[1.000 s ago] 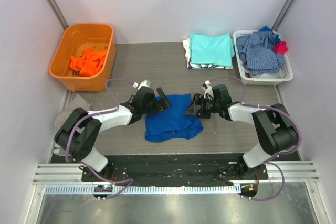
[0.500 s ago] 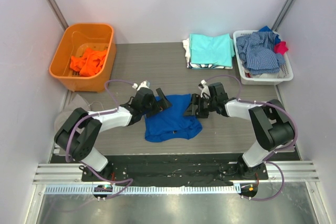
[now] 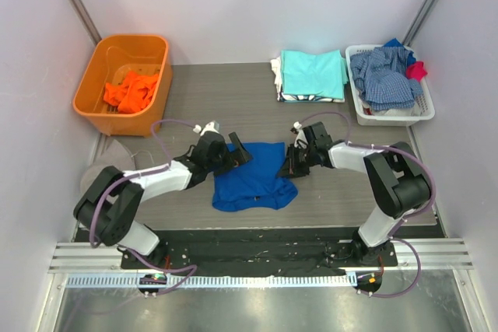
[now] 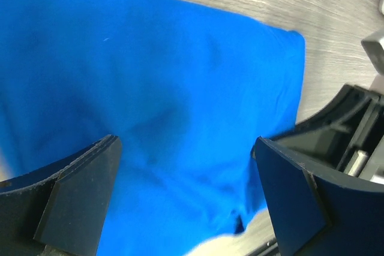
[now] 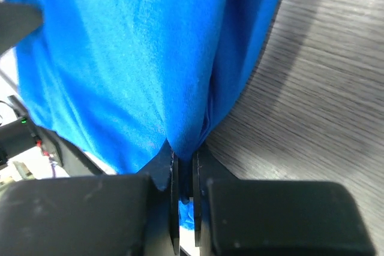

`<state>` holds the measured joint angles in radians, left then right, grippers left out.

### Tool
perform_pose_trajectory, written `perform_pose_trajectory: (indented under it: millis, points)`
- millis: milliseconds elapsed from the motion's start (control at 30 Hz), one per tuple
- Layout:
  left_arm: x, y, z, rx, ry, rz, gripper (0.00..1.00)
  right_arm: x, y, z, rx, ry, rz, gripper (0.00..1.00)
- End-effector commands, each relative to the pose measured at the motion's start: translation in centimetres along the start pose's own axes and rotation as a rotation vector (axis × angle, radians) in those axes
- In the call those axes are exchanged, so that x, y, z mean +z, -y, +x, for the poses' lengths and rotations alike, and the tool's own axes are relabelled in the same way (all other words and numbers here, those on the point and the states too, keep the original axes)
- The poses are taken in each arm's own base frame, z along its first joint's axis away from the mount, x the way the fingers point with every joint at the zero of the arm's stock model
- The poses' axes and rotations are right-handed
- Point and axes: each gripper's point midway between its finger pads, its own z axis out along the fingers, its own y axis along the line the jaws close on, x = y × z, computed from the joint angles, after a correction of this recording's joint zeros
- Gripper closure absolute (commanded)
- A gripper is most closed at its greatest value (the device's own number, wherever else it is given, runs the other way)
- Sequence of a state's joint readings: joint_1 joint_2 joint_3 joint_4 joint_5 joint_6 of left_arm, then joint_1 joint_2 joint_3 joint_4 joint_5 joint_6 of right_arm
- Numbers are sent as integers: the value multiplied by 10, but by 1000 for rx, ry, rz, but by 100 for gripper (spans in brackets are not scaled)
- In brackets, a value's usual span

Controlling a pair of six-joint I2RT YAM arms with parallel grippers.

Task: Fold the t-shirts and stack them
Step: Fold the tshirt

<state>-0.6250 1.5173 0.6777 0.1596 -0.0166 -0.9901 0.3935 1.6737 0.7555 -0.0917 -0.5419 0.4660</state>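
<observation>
A royal blue t-shirt (image 3: 253, 180) lies crumpled on the grey table between the two arms. My right gripper (image 3: 288, 167) is shut on the shirt's right edge; in the right wrist view a fold of blue cloth (image 5: 138, 46) is pinched between the jaws of the right gripper (image 5: 185, 155). My left gripper (image 3: 237, 153) hovers at the shirt's upper left corner, wide open. In the left wrist view the blue cloth (image 4: 150, 70) fills the space under the left gripper (image 4: 185, 148), with nothing held. A folded aqua t-shirt (image 3: 313, 74) tops a stack at the back.
An orange bin (image 3: 93, 87) at the back left holds an orange cloth (image 3: 131, 91). A white basket (image 3: 424, 110) at the back right holds a blue-and-white checked garment (image 3: 383, 75) and a red cloth (image 3: 418, 70). The right arm's body (image 4: 354, 136) shows in the left wrist view.
My right gripper has closed on the blue shirt's right edge. The left gripper has stayed open, nudging slightly over the shirt's corner.
</observation>
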Motion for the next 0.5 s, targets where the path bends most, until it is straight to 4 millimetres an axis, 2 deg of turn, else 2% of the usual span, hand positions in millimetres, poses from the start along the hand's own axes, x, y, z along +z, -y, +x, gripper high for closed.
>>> perform_pose_trajectory:
  millis: [0, 33, 67, 133, 167, 200, 233, 267, 300, 333, 367, 400, 433, 467]
  points:
    - [-45, 24, -36, 59, 78, 0, 0, -9, 22, -18, -41, -4, 206, 99]
    - [-56, 30, -44, 88, 100, 6, 0, -14, 26, -25, -54, -3, 258, 99]
    - [-68, 34, -55, 100, 130, -9, 0, -15, 17, -52, -89, 41, 271, 99]
    - [-98, 52, -76, 130, 204, 32, 0, -18, 21, -75, -107, 64, 342, 99]
    - [-106, 50, -77, 136, 206, 19, 0, -22, 6, -106, -149, 120, 337, 99]
    - [-119, 54, -85, 133, 238, 34, 0, -11, 13, -112, -151, 96, 360, 99]
    - [-125, 55, -87, 130, 245, 38, 0, -8, 15, -119, -154, 84, 375, 99]
    - [-129, 53, -86, 121, 243, 35, 0, -9, -1, -147, -196, 126, 355, 99]
    - [-132, 53, -85, 118, 244, 39, 0, 10, 10, -147, -195, 80, 375, 99]
    - [-137, 52, -85, 110, 248, 45, 0, 13, 10, -149, -199, 56, 387, 99]
    - [-137, 48, -82, 100, 241, 38, 0, 16, -1, -172, -235, 92, 393, 99]
    - [-138, 46, -80, 94, 239, 37, 0, 20, -1, -178, -254, 91, 404, 99]
    - [-140, 41, -76, 89, 237, 35, 0, 34, 10, -177, -252, 58, 429, 99]
    - [-140, 39, -75, 78, 236, 33, 0, 34, -3, -196, -279, 99, 427, 99]
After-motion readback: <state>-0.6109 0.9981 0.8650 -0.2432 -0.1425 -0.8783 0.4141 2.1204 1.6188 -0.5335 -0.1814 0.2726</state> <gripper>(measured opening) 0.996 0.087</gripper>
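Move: The blue t-shirt, its right edge already shut in the right fingers, has its middle about 10 cm left and 2 cm back of that hand. From the same hand, the folded stack sits some 34 cm ahead and 10 cm right, the white basket about 31 cm ahead and 36 cm right. From the wide-open left hand, the t-shirt's middle lies roughly 6 cm back, 4 cm right and 5 cm below, the folded stack about 29 cm ahead and 24 cm right. The t-shirt's right edge stays pinched in the right hand, which speeds straight forward over the table towards the folded stack, about 17 cm with a slight rise, dragging the t-shirt and turning its fingers some 20 degrees more steeply down. Meanwhile the left hand, fingers still wide open, climbs some 18 cm away from the t-shirt, drifting left and tilting up. ##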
